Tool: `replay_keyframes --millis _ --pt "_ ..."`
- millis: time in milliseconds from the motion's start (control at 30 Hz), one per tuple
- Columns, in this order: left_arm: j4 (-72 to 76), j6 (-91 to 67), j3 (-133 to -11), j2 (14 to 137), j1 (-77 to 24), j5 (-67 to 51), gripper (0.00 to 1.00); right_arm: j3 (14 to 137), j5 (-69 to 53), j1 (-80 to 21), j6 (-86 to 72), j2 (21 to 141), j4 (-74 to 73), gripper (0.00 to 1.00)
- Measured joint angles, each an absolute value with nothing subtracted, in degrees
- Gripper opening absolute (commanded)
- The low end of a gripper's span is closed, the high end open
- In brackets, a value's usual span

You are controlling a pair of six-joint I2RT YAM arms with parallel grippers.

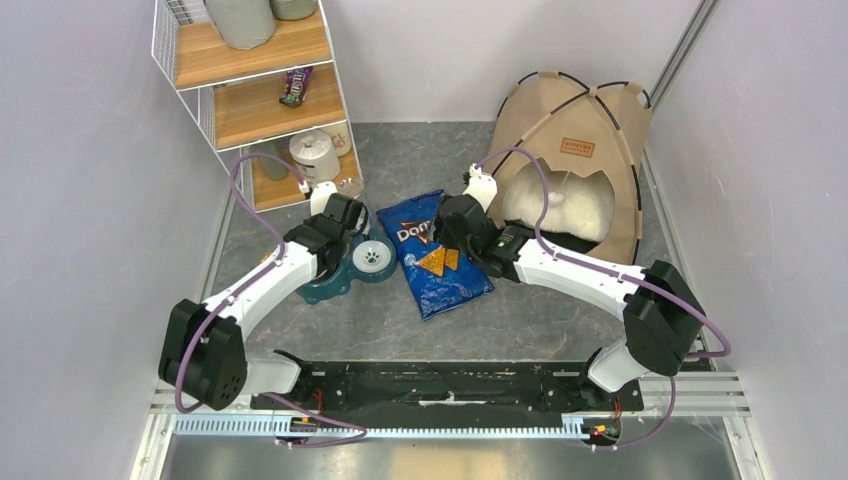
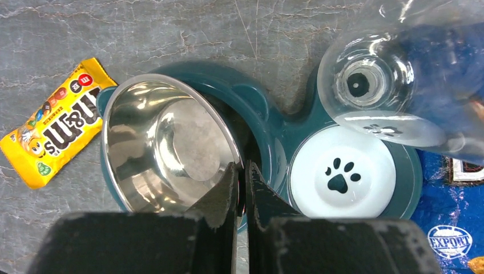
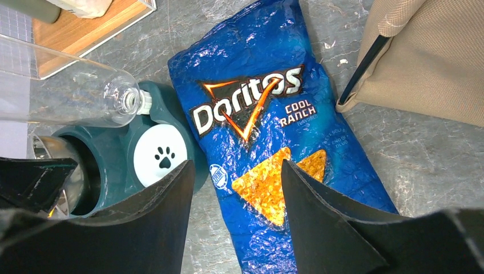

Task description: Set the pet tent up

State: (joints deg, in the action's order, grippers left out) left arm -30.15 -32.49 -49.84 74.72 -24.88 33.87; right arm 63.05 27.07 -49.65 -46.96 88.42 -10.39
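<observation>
The pet tent (image 1: 575, 150) stands at the back right as a tan dome with thin black poles and a brown patch label. A fluffy white cushion (image 1: 560, 205) lies in its opening. One tan corner of the tent (image 3: 434, 63) with a black pole shows in the right wrist view. My right gripper (image 1: 452, 225) (image 3: 237, 162) is open over a blue Doritos bag (image 3: 257, 108), left of the tent and holding nothing. My left gripper (image 1: 345, 215) (image 2: 241, 165) is nearly closed on the rim of a steel bowl (image 2: 165, 148).
The steel bowl sits in a teal pet feeder (image 2: 257, 97) beside a white paw-print dish (image 2: 342, 177). A clear bottle (image 2: 394, 80) tilts over the feeder. A yellow M&M's bag (image 2: 54, 131) lies left of it. A wire-and-wood shelf (image 1: 260, 90) stands at the back left.
</observation>
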Motion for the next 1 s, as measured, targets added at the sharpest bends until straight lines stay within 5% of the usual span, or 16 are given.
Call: replay_keyframes --millis 133,300,500,700,1000 --pt "-29.08 -32.49 -49.84 76.82 -24.88 33.80 0.11 63.05 27.07 -49.65 -46.96 88.42 -10.41 0.65" --pt "-28.58 -32.49 -49.82 78.50 -24.88 33.98 0.33 63.05 27.09 -49.63 -46.94 88.42 -10.41 0.65" --pt "-28.56 -32.49 -49.82 78.89 -24.88 33.89 0.45 63.05 27.09 -49.60 -46.94 88.42 -10.44 0.66" --pt "-29.19 -32.45 -49.82 75.57 -24.91 31.99 0.64 63.02 27.03 -49.50 -46.61 87.96 -11.51 0.77" --pt "-34.83 -32.01 -49.93 58.78 -24.88 26.28 0.68 63.00 26.94 -49.25 -40.86 81.67 -18.70 0.91"
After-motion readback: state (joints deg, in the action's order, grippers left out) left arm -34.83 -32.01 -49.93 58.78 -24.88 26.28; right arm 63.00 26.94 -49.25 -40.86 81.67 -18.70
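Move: The left hand holds the steel bowl by its right rim; the feeder ring for it is centred about 5 cm to the left, level fore and aft, some 5 cm below. The paw dish lies about 6 cm right and 2 cm ahead, and the yellow M&M's bag 14 cm left and 2 cm back. From the idle right hand the ring is roughly 21 cm left, 3 cm back and 9 cm below. Left hand lowers the bowl 2 cm into the ring, releases, rises 8 cm; right hand eases right, opening. ##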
